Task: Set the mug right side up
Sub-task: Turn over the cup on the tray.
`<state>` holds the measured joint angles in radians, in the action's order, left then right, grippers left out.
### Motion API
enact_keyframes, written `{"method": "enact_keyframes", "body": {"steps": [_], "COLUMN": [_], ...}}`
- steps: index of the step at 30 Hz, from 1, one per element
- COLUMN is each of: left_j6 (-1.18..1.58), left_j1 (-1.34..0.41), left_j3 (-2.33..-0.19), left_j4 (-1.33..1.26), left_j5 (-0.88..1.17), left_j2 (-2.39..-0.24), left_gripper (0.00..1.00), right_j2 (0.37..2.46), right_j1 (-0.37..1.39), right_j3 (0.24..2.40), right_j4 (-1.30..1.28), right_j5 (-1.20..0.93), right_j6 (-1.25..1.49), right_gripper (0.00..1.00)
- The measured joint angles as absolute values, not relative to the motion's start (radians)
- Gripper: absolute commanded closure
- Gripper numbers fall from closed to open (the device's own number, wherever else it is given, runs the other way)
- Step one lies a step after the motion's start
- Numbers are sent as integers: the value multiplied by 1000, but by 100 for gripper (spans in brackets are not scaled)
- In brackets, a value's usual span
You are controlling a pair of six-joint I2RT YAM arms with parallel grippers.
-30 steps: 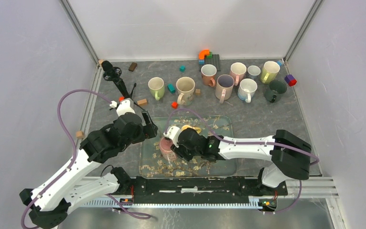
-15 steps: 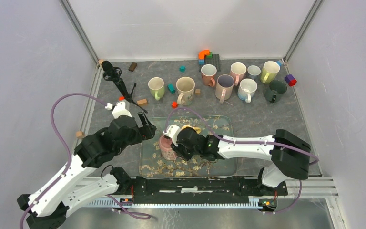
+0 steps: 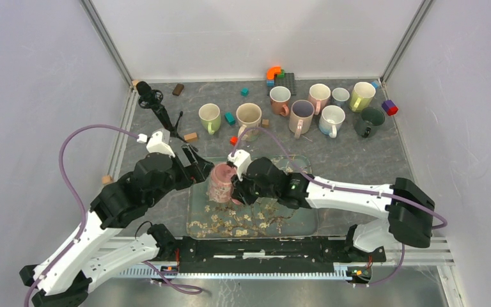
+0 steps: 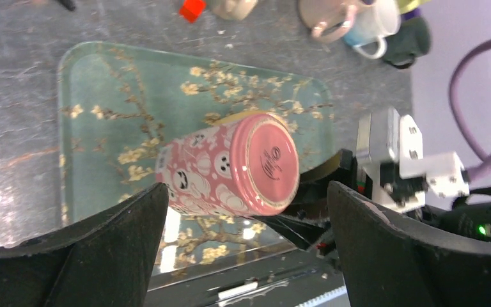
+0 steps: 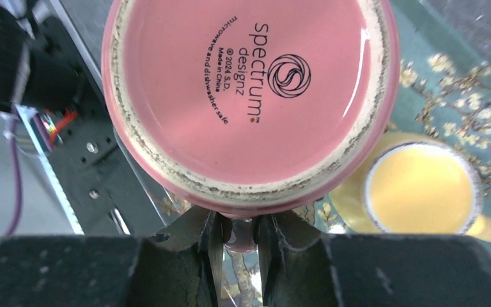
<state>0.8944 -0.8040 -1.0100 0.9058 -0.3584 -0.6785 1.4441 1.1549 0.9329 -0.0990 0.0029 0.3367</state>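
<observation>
The pink patterned mug (image 3: 220,183) hangs tilted above the floral tray (image 3: 297,220), its base (image 5: 249,96) facing the right wrist camera. My right gripper (image 5: 238,233) is shut on the mug's handle (image 5: 238,238), just below the base. In the top view the right gripper (image 3: 236,187) sits against the mug's right side. My left gripper (image 3: 195,167) stands open just left of the mug, not touching it. In the left wrist view the mug (image 4: 230,166) lies between and beyond the wide-apart left fingers (image 4: 121,243), over the tray (image 4: 102,96). The mug's mouth is hidden.
A yellow mug (image 5: 419,188) stands upside down on the tray under the right arm. Several upright mugs (image 3: 249,120) line the back of the table, with small blocks (image 3: 233,140) among them. A black stand (image 3: 160,110) lies at back left.
The right gripper closed on the pink mug's handle, lifted it off the tray and carried it slightly toward the back, tilting it. The left arm drew back a little, still open.
</observation>
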Motion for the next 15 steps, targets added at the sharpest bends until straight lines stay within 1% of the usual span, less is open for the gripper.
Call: {"method": "enact_keyframes", "body": {"steps": [5, 15], "left_j6": [880, 847], "left_j1": [-804, -804], "left_j3": [-1042, -1059], "left_j4": [841, 691], "left_j5": [-306, -173], "left_j2": [-673, -688], "left_gripper": [0, 0], "right_j2": [1391, 1333], "right_j1": [1096, 915], "right_j3": [933, 933], "right_j4": [-38, 72], "right_j5": [-4, -34], "right_j6": [391, 496], "right_gripper": [100, 100]}}
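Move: The pink mug, held bottom-up by its handle in the right fingers, has its middle about 5 cm right of the open left hand, level with it fore and aft, 11 cm lower. From the right hand, the tray's far rim lies some 19 cm ahead and 12 cm down. The yellow mug stands on the tray 8 cm ahead, 5 cm right and 8 cm below; the red block is about 24 cm ahead, 1 cm left, 11 cm down. Keep the right fingers pinched on the pink mug's handle and sweep it forward and up about 9 cm each way, towards the tray's far rim, tipping the fingertips upward while turning clockwise, some 25 degrees in all. Meanwhile raise the left gripper about 6 cm and shift it 4–5 cm right, tilting its tips up and keeping it wide open. ##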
